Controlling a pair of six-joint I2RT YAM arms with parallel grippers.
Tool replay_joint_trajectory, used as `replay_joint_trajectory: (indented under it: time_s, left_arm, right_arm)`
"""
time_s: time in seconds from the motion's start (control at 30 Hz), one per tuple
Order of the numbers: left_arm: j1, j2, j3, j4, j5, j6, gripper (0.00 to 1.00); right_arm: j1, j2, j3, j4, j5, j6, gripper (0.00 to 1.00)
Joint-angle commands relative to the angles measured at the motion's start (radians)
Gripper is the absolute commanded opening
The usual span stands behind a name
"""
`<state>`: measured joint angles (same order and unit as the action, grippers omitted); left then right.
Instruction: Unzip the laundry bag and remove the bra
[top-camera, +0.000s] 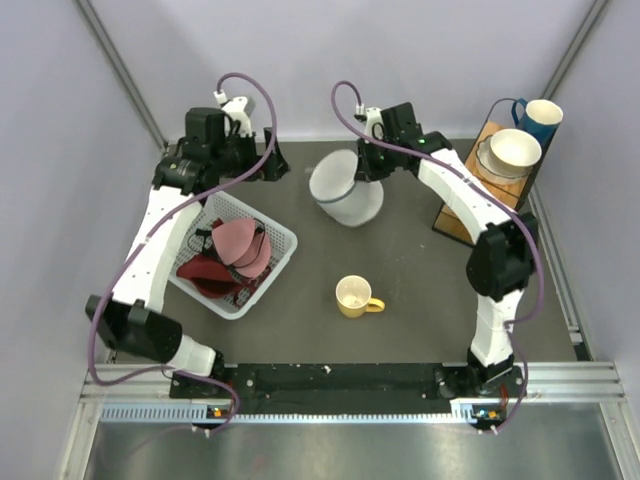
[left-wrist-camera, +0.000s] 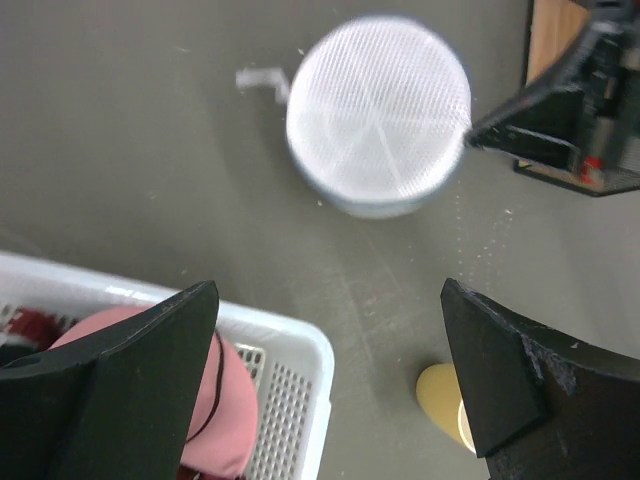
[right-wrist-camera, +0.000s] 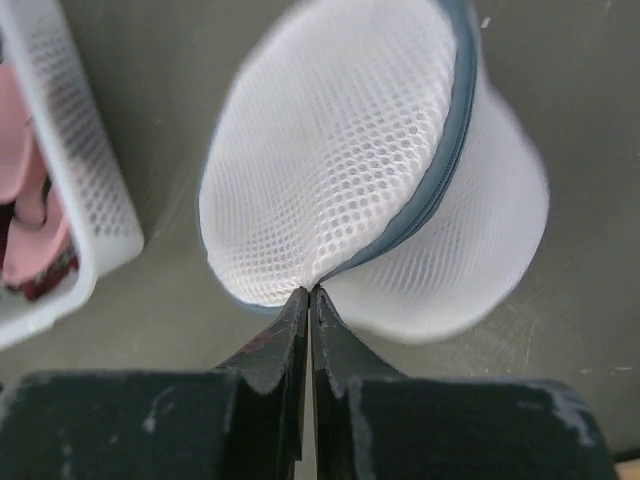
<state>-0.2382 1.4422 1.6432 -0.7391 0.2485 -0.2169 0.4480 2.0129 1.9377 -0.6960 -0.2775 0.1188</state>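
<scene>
The laundry bag (top-camera: 345, 190), a white mesh pod with a grey-blue zipper band (right-wrist-camera: 440, 180), hangs tilted above the table at the back middle. It also shows in the left wrist view (left-wrist-camera: 378, 115) and the right wrist view (right-wrist-camera: 330, 170). My right gripper (top-camera: 360, 168) is shut, its tips (right-wrist-camera: 310, 292) pinching the bag's edge at the seam. My left gripper (left-wrist-camera: 330, 290) is open and empty, held above the basket's corner (top-camera: 268, 160), left of the bag. A pink bra (top-camera: 240, 245) lies in the basket. What the bag holds is hidden.
A white lattice basket (top-camera: 285, 240) with pink and dark red garments stands at the left. A yellow mug (top-camera: 355, 296) stands in front of the bag. A wooden rack (top-camera: 455, 215) at the back right carries a white bowl (top-camera: 512, 150) and a blue mug (top-camera: 540, 118).
</scene>
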Motion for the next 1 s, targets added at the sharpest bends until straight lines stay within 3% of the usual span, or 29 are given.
replay_joint_trajectory:
  time_s: [0.0,0.13,0.3,0.4,0.43,0.47,0.5,0.53,0.6,0.8,0.97]
  left_arm:
    - [0.005,0.128,0.027,0.15,0.175,-0.002,0.99]
    - [0.013,0.24,0.032,0.231,0.342,-0.038,0.99]
    - [0.013,0.363,0.047,0.286,0.573,-0.047,0.99]
    - [0.014,0.382,0.046,0.287,0.589,-0.015,0.99]
    - [0.014,0.383,0.046,0.277,0.578,-0.01,0.99]
    - [0.014,0.382,0.047,0.261,0.568,-0.006,0.99]
    - [0.014,0.376,0.041,0.257,0.557,-0.009,0.99]
    - [0.014,0.371,0.032,0.256,0.555,-0.01,0.99]
    - [0.014,0.342,0.014,0.256,0.552,-0.016,0.99]
    - [-0.022,0.309,-0.049,0.271,0.583,-0.044,0.99]
    - [-0.113,0.427,0.088,0.21,0.522,-0.012,0.98]
  right_arm:
    - [0.009,-0.187,-0.135,0.046,-0.169,-0.24,0.0]
    - [-0.002,-0.232,-0.21,0.023,-0.343,-0.343,0.0]
    - [-0.008,-0.207,-0.171,-0.082,-0.443,-0.43,0.0]
    - [-0.009,-0.198,-0.149,-0.099,-0.408,-0.417,0.0]
    - [-0.009,-0.189,-0.135,-0.097,-0.288,-0.388,0.0]
    - [-0.009,-0.181,-0.117,-0.105,-0.217,-0.352,0.11]
    - [-0.009,-0.175,-0.088,-0.106,-0.144,-0.275,0.57]
    - [-0.009,-0.175,-0.076,-0.106,-0.008,-0.23,0.67]
    - [-0.011,-0.201,-0.072,-0.119,0.055,-0.144,0.8]
    - [0.0,-0.445,-0.267,-0.117,0.112,0.074,0.86]
    - [0.083,-0.629,-0.468,-0.112,0.202,0.145,0.86]
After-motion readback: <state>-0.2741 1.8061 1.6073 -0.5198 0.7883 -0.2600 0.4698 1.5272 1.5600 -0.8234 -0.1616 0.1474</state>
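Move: The closed right fingers already pinch the laundry bag by its blue-zipped rim, its middle about 4 cm left of that hand and 7 cm below, neither ahead nor back. The yellow mug stands some 25 cm back from that hand and 2 cm left, the basket about 13 cm back and 27 cm left, both some 16 cm lower. From the open left hand, the bag lies roughly 7 cm ahead, 14 cm right and 19 cm below. Right hand pulls the bag back 9 cm, releasing it; left comes 10 cm right and down towards it. ##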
